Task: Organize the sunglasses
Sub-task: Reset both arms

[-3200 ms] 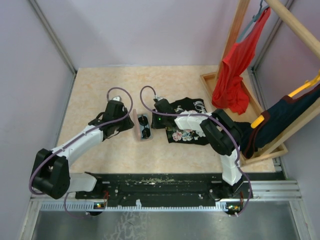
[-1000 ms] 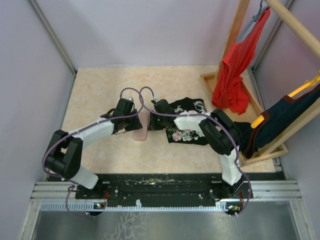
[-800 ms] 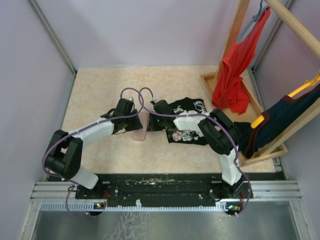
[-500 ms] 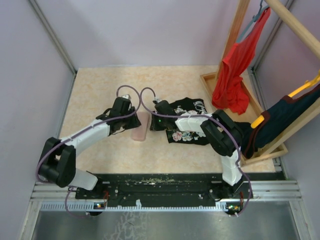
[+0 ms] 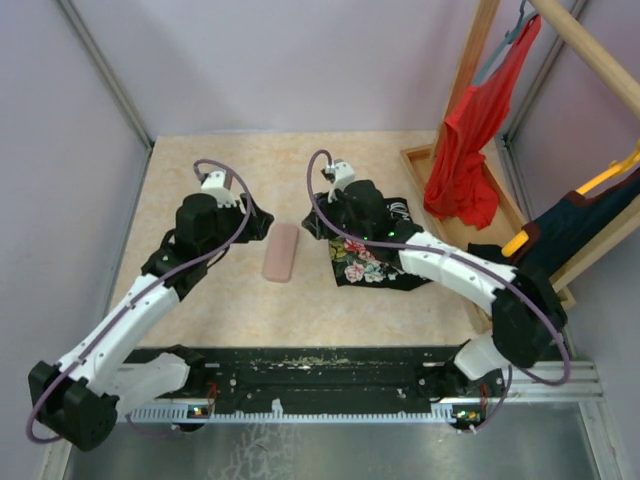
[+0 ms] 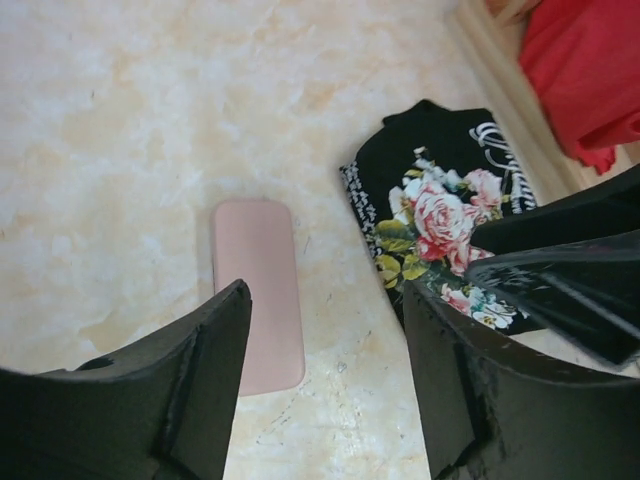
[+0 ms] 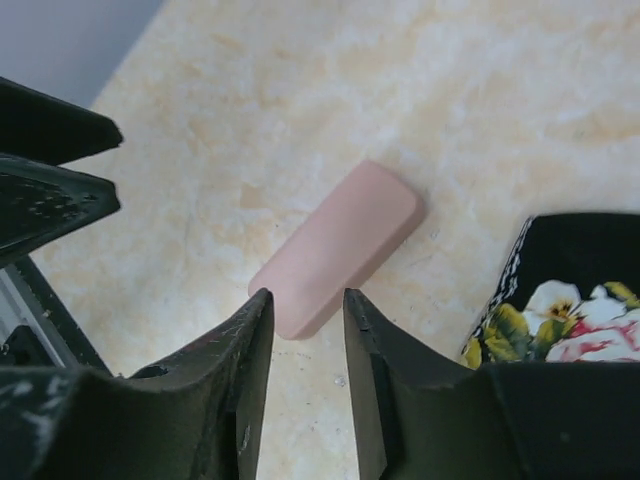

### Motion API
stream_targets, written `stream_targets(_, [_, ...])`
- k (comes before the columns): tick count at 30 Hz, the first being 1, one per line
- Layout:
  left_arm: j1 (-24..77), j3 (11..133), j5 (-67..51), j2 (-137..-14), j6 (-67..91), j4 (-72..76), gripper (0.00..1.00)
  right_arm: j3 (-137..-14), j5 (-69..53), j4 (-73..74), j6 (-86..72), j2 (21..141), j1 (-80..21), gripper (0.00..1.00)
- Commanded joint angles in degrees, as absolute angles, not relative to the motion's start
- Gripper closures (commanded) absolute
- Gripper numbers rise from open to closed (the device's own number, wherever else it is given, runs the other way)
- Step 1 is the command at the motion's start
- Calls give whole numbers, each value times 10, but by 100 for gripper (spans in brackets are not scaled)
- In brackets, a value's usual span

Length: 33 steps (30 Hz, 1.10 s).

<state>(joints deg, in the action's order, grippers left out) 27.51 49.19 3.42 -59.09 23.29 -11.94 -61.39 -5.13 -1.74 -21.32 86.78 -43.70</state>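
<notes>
The sunglasses are out of view. A pink oblong case (image 5: 281,252) lies shut on the beige table, also seen in the left wrist view (image 6: 258,290) and the right wrist view (image 7: 345,240). My left gripper (image 5: 252,214) hovers up and to the left of the case. Its jaws (image 6: 325,297) are wide open with nothing between them. My right gripper (image 5: 322,222) hangs to the case's right, above the edge of the black cloth. It is open (image 7: 306,298) with a narrower gap, empty, and raised beside the case's far end.
A black floral-print garment (image 5: 375,255) lies flat right of the case. A wooden rack (image 5: 470,70) at the right holds a red garment (image 5: 465,150) and a dark blue one (image 5: 560,240) on a yellow hanger. Pale lavender walls close in the table.
The case, open with the sunglasses inside in the oldest frame, is now shut. Both grippers have let go of it, opened, and pulled up and away to either side.
</notes>
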Motion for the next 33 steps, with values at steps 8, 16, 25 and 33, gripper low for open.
stream_targets(8, [274, 461, 1, -408, 128, -109, 4, -528, 20, 40, -66, 585, -436, 40])
stream_targets(16, [274, 415, 88, -291, 204, -201, 0, -385, 98, 85, -97, 327, -436, 23])
stream_targets(25, [275, 300, 131, -146, 318, -222, 0, -258, 175, 135, -178, 74, -436, 10])
stream_targets(33, [275, 258, 147, -70, 326, -228, 0, -241, 177, 167, -192, 17, -436, 8])
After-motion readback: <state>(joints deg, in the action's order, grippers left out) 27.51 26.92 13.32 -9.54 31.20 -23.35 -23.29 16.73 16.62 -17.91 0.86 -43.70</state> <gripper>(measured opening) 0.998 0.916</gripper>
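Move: The closed pink glasses case lies about 4 cm to the right of the left hand, 2 cm back and 20 cm below it. From the right hand the case is some 7 cm to the left, 2 cm back and 17 cm down. The folded black flowered shirt has its middle roughly 19 cm to the right of the right hand, about level with it in reach and 19 cm below. The closed glasses case is left behind untouched as both free hands keep drawing away from it. The right hand sweeps about 23 cm right and 14 cm back, over the near part of the flowered shirt, rising first and then easing down a little, tipping up some 25 degrees and turning clockwise. The left hand goes back and to its left, arching up and down again to its starting height; both grippers open wide. ##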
